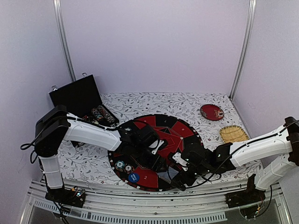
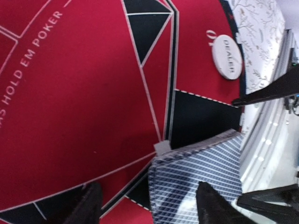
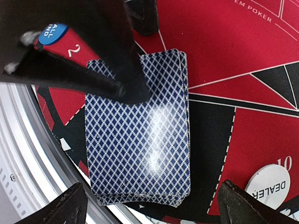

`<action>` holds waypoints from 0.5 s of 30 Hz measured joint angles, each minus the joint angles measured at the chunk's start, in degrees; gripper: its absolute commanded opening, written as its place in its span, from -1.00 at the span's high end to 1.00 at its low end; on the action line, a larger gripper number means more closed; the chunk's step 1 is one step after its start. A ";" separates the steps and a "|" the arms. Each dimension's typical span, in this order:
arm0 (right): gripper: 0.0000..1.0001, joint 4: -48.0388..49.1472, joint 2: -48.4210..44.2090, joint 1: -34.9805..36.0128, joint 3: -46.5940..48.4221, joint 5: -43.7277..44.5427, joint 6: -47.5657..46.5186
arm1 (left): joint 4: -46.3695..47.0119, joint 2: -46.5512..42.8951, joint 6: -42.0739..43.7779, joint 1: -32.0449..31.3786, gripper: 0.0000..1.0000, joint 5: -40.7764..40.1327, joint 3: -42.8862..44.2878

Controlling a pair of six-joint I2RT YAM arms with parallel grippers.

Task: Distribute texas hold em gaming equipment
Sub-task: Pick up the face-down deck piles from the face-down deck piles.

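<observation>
A deck of playing cards (image 3: 138, 130) with blue-and-white diamond backs lies on a black wedge at the near rim of the round red and black poker mat (image 1: 180, 130). My left gripper (image 2: 152, 205) is open over the deck (image 2: 196, 177). One fingertip (image 2: 215, 205) is above the cards, the other (image 2: 88, 205) is beside them over the red felt. My right gripper (image 3: 154, 210) stands wide open, straddling the deck's near end without touching it. A white DEALER button (image 2: 227, 56) lies close by. A blue ALL IN disc (image 1: 134, 177) and two striped chips (image 1: 124, 166) sit at the mat's front left.
An open black case (image 1: 77, 95) with rows of chips (image 1: 103, 114) stands at the back left. A dark red plate (image 1: 211, 112) and a straw slatted mat (image 1: 233, 134) lie at the right. A metal rail (image 1: 140, 205) runs along the table's near edge, just beyond the deck.
</observation>
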 measured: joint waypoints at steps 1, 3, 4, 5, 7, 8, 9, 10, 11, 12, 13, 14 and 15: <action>-0.98 0.02 0.00 0.00 0.00 0.00 0.11 | -0.13 0.22 0.20 0.00 -0.28 -0.44 0.09; -0.98 0.02 0.00 0.00 0.00 0.02 0.28 | -0.52 0.66 0.44 -0.02 -0.18 -0.98 0.59; -0.98 0.00 0.00 0.00 0.00 0.02 0.39 | -0.68 0.76 0.55 -0.02 -0.16 -1.33 0.68; -0.98 0.00 0.00 0.00 0.00 0.04 0.44 | -0.81 0.76 0.61 -0.02 -0.13 -1.68 0.68; -0.98 0.00 0.00 0.00 0.00 0.17 0.52 | -0.90 0.76 0.70 -0.04 -0.02 -2.05 0.66; -0.98 -0.02 0.00 0.00 0.00 0.26 0.63 | -0.94 0.76 0.76 -0.04 0.02 -2.38 0.61; -0.98 -0.04 0.00 0.00 0.00 0.35 0.68 | -0.92 0.76 0.81 -0.04 0.04 -2.62 0.50; -0.98 -0.07 0.00 0.00 0.00 0.44 0.72 | -0.87 0.76 0.90 -0.04 0.07 -2.84 0.42; -0.98 -0.13 0.00 0.00 0.00 0.50 0.81 | -0.87 0.76 0.94 -0.04 0.10 -2.93 0.39; -0.98 -0.22 -0.04 0.00 -0.02 0.59 0.85 | -0.83 0.76 1.01 -0.04 0.12 -3.10 0.31; -0.98 -0.26 -0.11 0.00 -0.07 0.63 0.87 | -0.74 0.76 1.05 -0.04 0.14 -3.28 0.15; -0.98 -0.42 -0.24 0.00 -0.09 0.63 0.90 | -0.66 0.76 1.11 -0.04 0.17 -3.32 0.07; -0.98 -0.46 -0.35 0.00 -0.11 0.63 0.92 | -0.50 0.72 1.22 -0.04 0.20 -3.45 -0.07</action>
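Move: The face-down deck lies just below both hands, its middle about 3 cm back and 3 cm to the right of the left hand and about 1 cm below it, with one left finger already on its back and the other past its left end. The dealer button is some 13 cm to the left hand's right and 2 cm farther out, the blue all-in button about 12 cm to its left and 4 cm back. From the right hand, the deck's middle lies about 3 cm ahead, 4 cm left and 2 cm below. The deck's top cards are dragged leftward by the left finger already resting on their backs, as that gripper closes from about three-quarters open to under half. Meanwhile the left hand eases roughly 1 cm forward and down, drifting slightly left, while its outer finger stays clear of the deck's left end. The right hand stays wide open at the other end. ##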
